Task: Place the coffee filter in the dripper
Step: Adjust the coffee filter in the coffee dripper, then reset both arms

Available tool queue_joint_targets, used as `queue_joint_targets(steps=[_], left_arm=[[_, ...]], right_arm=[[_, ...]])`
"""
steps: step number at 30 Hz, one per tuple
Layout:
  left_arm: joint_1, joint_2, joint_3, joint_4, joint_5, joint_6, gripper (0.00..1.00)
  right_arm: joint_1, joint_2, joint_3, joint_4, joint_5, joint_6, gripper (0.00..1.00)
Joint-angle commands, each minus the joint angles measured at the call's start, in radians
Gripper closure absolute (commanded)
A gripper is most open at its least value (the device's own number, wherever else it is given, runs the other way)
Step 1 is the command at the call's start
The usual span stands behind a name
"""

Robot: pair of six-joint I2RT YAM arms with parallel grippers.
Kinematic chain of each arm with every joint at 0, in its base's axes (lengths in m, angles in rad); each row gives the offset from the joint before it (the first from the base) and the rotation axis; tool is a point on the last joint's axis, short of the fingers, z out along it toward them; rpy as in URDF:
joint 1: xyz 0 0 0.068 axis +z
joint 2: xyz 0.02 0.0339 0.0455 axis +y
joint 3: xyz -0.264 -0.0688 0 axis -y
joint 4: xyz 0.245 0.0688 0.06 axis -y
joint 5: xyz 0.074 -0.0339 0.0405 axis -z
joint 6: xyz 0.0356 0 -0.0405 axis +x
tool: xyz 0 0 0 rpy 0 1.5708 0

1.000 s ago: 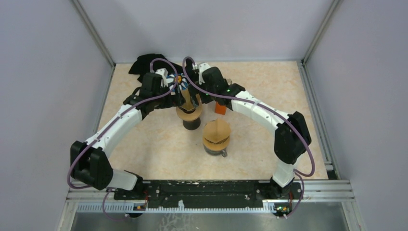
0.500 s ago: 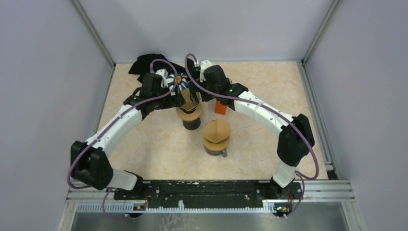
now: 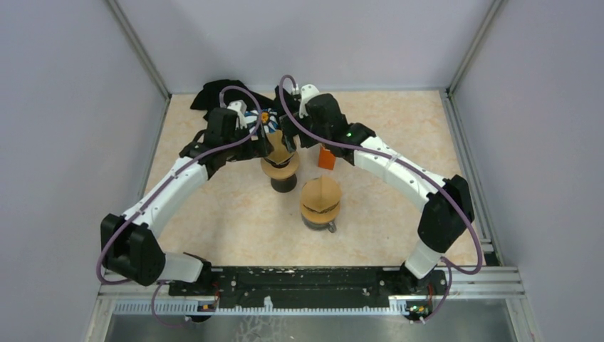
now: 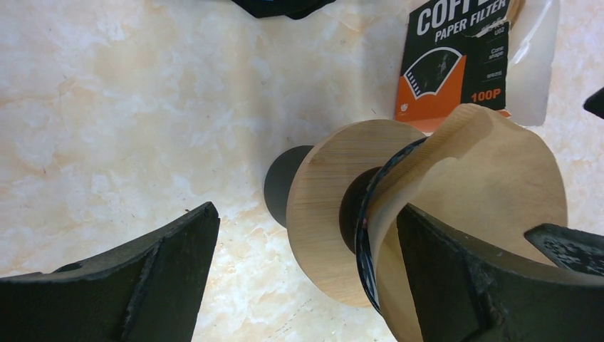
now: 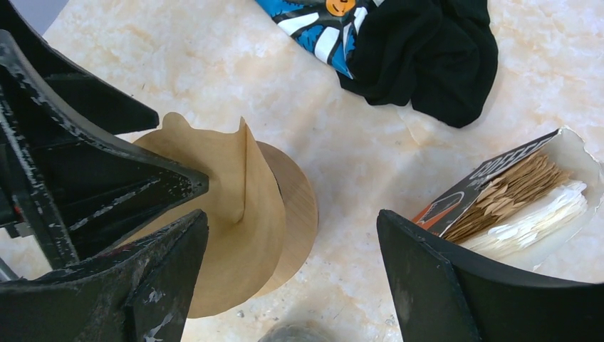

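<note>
A brown paper coffee filter (image 4: 491,178) sits cone-down in the dripper, whose round wooden collar (image 4: 327,221) rests on a black base (image 3: 283,184). Its upper edge is creased and stands up (image 5: 238,171). My left gripper (image 4: 306,285) is open above and to the dripper's left, and its right finger (image 4: 484,285) overlaps the filter's rim; whether they touch I cannot tell. My right gripper (image 5: 292,285) is open, its left finger (image 5: 157,278) over the filter, with part of the filter, the collar and bare table between the jaws.
An opened pack of paper filters (image 5: 513,192) lies just right of the dripper, orange in the top view (image 3: 326,158). A black and blue cloth (image 5: 420,50) lies at the back. A second dripper with a filter (image 3: 320,203) stands nearer the bases.
The right arm has swung its elbow out to the right and its gripper has risen slightly. The left arm and the filter have hardly moved.
</note>
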Motion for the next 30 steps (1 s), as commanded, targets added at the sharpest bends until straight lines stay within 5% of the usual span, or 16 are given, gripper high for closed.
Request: queue_joint_targets(steps=[1, 13, 30], left_arm=[[0.004, -0.046, 0.006, 0.018, 0.006, 0.002, 0.01], [0.004, -0.108, 0.01, 0.028, 0.007, 0.001, 0.01], [0.006, -0.449, -0.078, 0.061, -0.207, 0.083, 0.01]], right_arm=[[-0.006, -0.045, -0.002, 0.045, -0.008, 0.0, 0.11], [-0.007, -0.074, 0.001, 0.039, 0.021, -0.005, 0.11], [-0.06, -0.442, -0.177, -0.009, 0.406, -0.006, 0.06]])
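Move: The coffee filter I leave, in the black dripper, has its middle about 7 cm right of my left hand, 2 cm back and 3 cm lower; my left hand's right fingertip is still at its mouth. From my right hand the same filter is some 5 cm left, 2 cm back and 9 cm down. The filter box stands about 8 cm right of my right hand, 7 cm ahead and 20 cm below; the second filter-lined dripper sits roughly 6 cm right, 13 cm back and 12 cm down. I draw both open hands off the coffee filter. My left hand climbs out of the filter's mouth, slowly and then fast, about 12 cm up, drifting left and a little back late on while its fingers tip up some 20 degrees. My right hand hangs still at first, then sweeps right and up, away from the filter, turning clockwise with its fingers rising. ##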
